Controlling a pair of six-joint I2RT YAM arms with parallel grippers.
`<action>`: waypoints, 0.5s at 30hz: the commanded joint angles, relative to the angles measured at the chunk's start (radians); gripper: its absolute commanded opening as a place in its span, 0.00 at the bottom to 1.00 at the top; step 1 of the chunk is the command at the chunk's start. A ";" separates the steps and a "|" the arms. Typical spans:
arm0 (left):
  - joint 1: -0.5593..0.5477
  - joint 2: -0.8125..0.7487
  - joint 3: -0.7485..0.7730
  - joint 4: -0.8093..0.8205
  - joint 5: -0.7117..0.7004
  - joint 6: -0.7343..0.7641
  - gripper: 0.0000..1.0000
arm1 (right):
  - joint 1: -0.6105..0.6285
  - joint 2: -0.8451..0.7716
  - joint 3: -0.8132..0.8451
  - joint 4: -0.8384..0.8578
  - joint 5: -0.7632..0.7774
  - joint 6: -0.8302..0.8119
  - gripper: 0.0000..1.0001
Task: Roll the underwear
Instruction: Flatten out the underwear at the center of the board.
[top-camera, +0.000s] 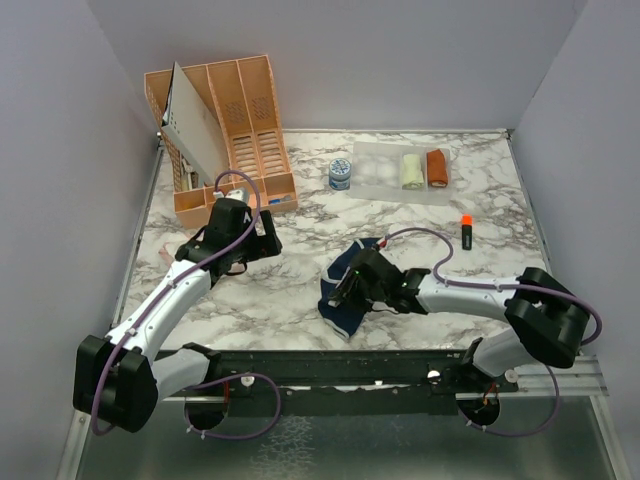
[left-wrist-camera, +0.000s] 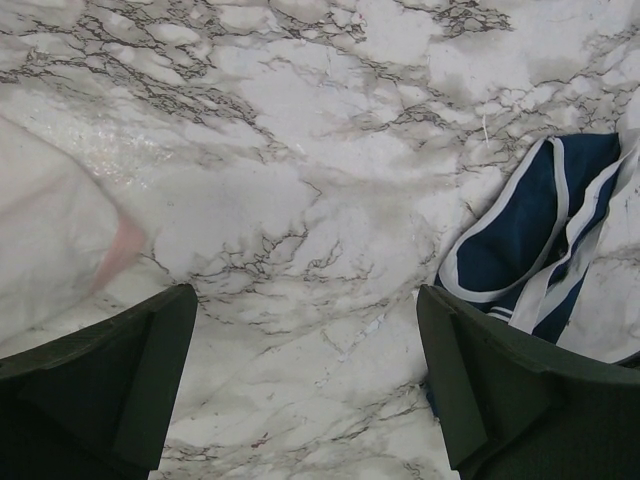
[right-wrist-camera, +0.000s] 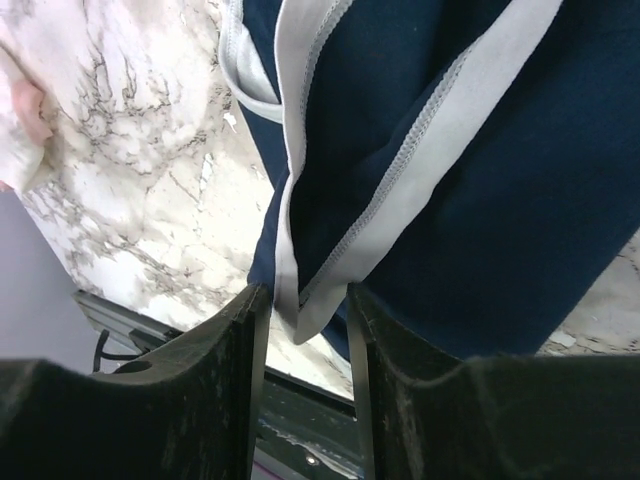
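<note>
The navy blue underwear (top-camera: 341, 316) with white edging lies crumpled near the table's front centre. My right gripper (top-camera: 352, 285) is low over it. In the right wrist view its jaws (right-wrist-camera: 305, 300) stand narrowly apart, with a corner of the white band (right-wrist-camera: 300, 250) of the navy underwear (right-wrist-camera: 500, 200) hanging between them and a gap still showing. My left gripper (top-camera: 258, 240) hovers wide open over bare marble (left-wrist-camera: 305, 340). The navy underwear (left-wrist-camera: 520, 240) lies by its right finger (left-wrist-camera: 520, 400). The whitish-pink underwear (left-wrist-camera: 60, 230) lies flat at its left.
An orange slotted rack (top-camera: 225, 130) stands at the back left. A blue-and-white tin (top-camera: 340, 174) and a clear tray (top-camera: 380, 165) with a cream roll (top-camera: 412, 170) and a rust roll (top-camera: 437, 167) are at the back. An orange marker (top-camera: 466, 232) lies to the right.
</note>
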 joint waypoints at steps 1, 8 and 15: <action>0.008 -0.007 -0.013 0.019 0.032 0.012 0.99 | 0.005 0.036 0.015 0.029 0.003 0.005 0.37; 0.010 -0.025 -0.017 0.018 0.041 0.009 0.99 | 0.005 0.022 0.073 0.022 0.019 -0.134 0.00; 0.010 0.002 0.012 0.081 0.197 0.072 0.99 | 0.005 -0.166 0.120 -0.374 0.223 -0.325 0.00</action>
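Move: The right hand's half-open fingertips straddle the folded end of the underwear's white band, about 1 cm below and directly under the hand. The underwear's middle lies roughly 2 cm ahead, 3 cm to the right and 2 cm down. The pale pink cloth is about 30 cm left and 9 cm ahead, the orange-capped marker some 28 cm right and 14 cm ahead. From the left hand the underwear is about 18 cm right, 8 cm back and 10 cm down. The right hand sinks barely 1 cm onto the underwear while its fingers shut completely from a little under half open, pinching the fold of the white band between the tips. Keeping that pinch, it turns back and rises about 4.5 cm from its lowest point, drifting some 1.5 cm forward as the fingers tip up by roughly 10 degrees, drawing the band up from the board. ##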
